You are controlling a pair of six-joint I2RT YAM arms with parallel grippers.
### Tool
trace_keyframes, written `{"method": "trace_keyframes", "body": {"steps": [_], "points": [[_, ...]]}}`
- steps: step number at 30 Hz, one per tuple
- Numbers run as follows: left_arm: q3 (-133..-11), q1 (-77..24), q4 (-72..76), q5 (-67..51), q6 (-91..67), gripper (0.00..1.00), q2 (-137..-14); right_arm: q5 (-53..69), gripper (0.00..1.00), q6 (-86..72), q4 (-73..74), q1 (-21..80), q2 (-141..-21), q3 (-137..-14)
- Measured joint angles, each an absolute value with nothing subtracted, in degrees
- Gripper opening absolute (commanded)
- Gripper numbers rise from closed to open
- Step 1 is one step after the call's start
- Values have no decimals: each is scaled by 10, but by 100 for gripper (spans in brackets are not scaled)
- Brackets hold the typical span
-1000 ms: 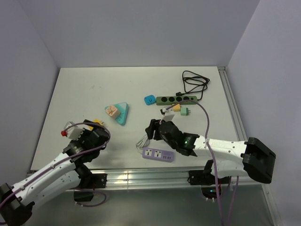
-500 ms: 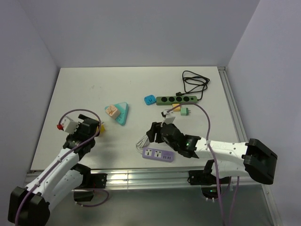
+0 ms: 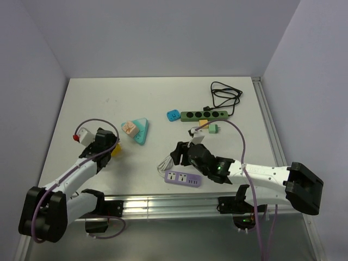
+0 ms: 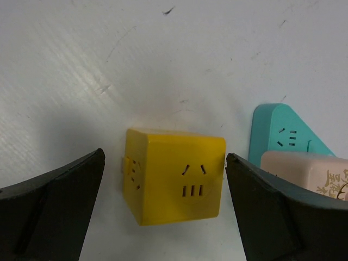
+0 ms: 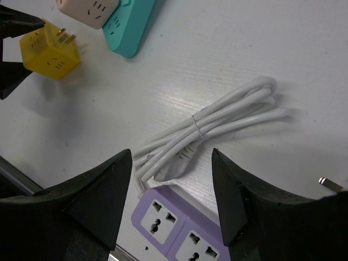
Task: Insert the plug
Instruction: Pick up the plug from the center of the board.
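A yellow cube adapter (image 4: 174,182), with socket holes on two faces, lies on the white table between the fingers of my open left gripper (image 4: 165,160). Neither finger touches it. From above, the cube (image 3: 115,148) sits at the tip of the left gripper (image 3: 106,144). In the right wrist view its prongs (image 5: 68,38) point up and to the right. My right gripper (image 5: 173,185) hangs open over a bundled white cable (image 5: 217,117), whose white plug (image 5: 174,166) lies beside a purple power strip (image 5: 179,228). From above, the right gripper (image 3: 182,155) is just behind the strip (image 3: 183,178).
A teal triangular strip (image 3: 140,130) carrying a pink cube (image 3: 128,128) lies just right of the yellow cube. Further back are a blue adapter (image 3: 173,115), a green power strip (image 3: 204,115), small adapters (image 3: 211,128) and a coiled black cable (image 3: 225,95). A metal rail (image 3: 269,125) runs along the table's right edge.
My left arm has swung its elbow inward, and the open gripper now lines up on the yellow cube. The right arm has shifted only slightly.
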State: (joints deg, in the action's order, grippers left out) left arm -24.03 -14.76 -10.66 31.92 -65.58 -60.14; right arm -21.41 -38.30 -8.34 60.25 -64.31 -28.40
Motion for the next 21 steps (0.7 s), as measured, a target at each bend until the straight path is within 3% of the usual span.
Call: {"method": "trace_keyframes", "body": {"steps": [6, 9, 16, 21], "points": [[-247, -142, -83, 295, -647, 92, -641, -214, 68, -383, -86, 602, -658, -284], [-247, -141, -73, 284, -642, 67, -644, -214, 68, -382, -86, 602, -671, -285], [-237, -140, -53, 267, -637, 36, -623, -214, 67, -380, -95, 602, -703, -293], [-227, -140, -60, 252, -635, 34, -593, -204, 66, -378, -110, 602, -732, -301]]}}
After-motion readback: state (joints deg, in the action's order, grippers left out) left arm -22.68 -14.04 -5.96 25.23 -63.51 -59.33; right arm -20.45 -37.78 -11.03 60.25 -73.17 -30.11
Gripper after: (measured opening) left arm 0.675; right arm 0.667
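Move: Just in front of the left fingers, about 2 cm ahead, 1 cm right and 1 cm lower, is the yellow cube plug. The pink cube lies roughly 10 cm ahead and 7 cm right of that hand, the teal triangle strip 9 cm ahead and 11 cm right. From the right hand the white plug is some 8 cm below, 1 cm ahead and 4 cm left; its cable coil is centred 4 cm ahead and 3 cm left, the purple strip 5 cm back and 2 cm left. Easing forward and down about 1 cm around the yellow cube, the left hand shuts its wide-open fingers until they pinch its sides, then rises about 1 cm while drifting on to the right, nearly 2 cm in all, and keeping its grip. The right hand sinks about 3 cm towards the white plug, edging left near the end, its part-open fingers unchanged. ##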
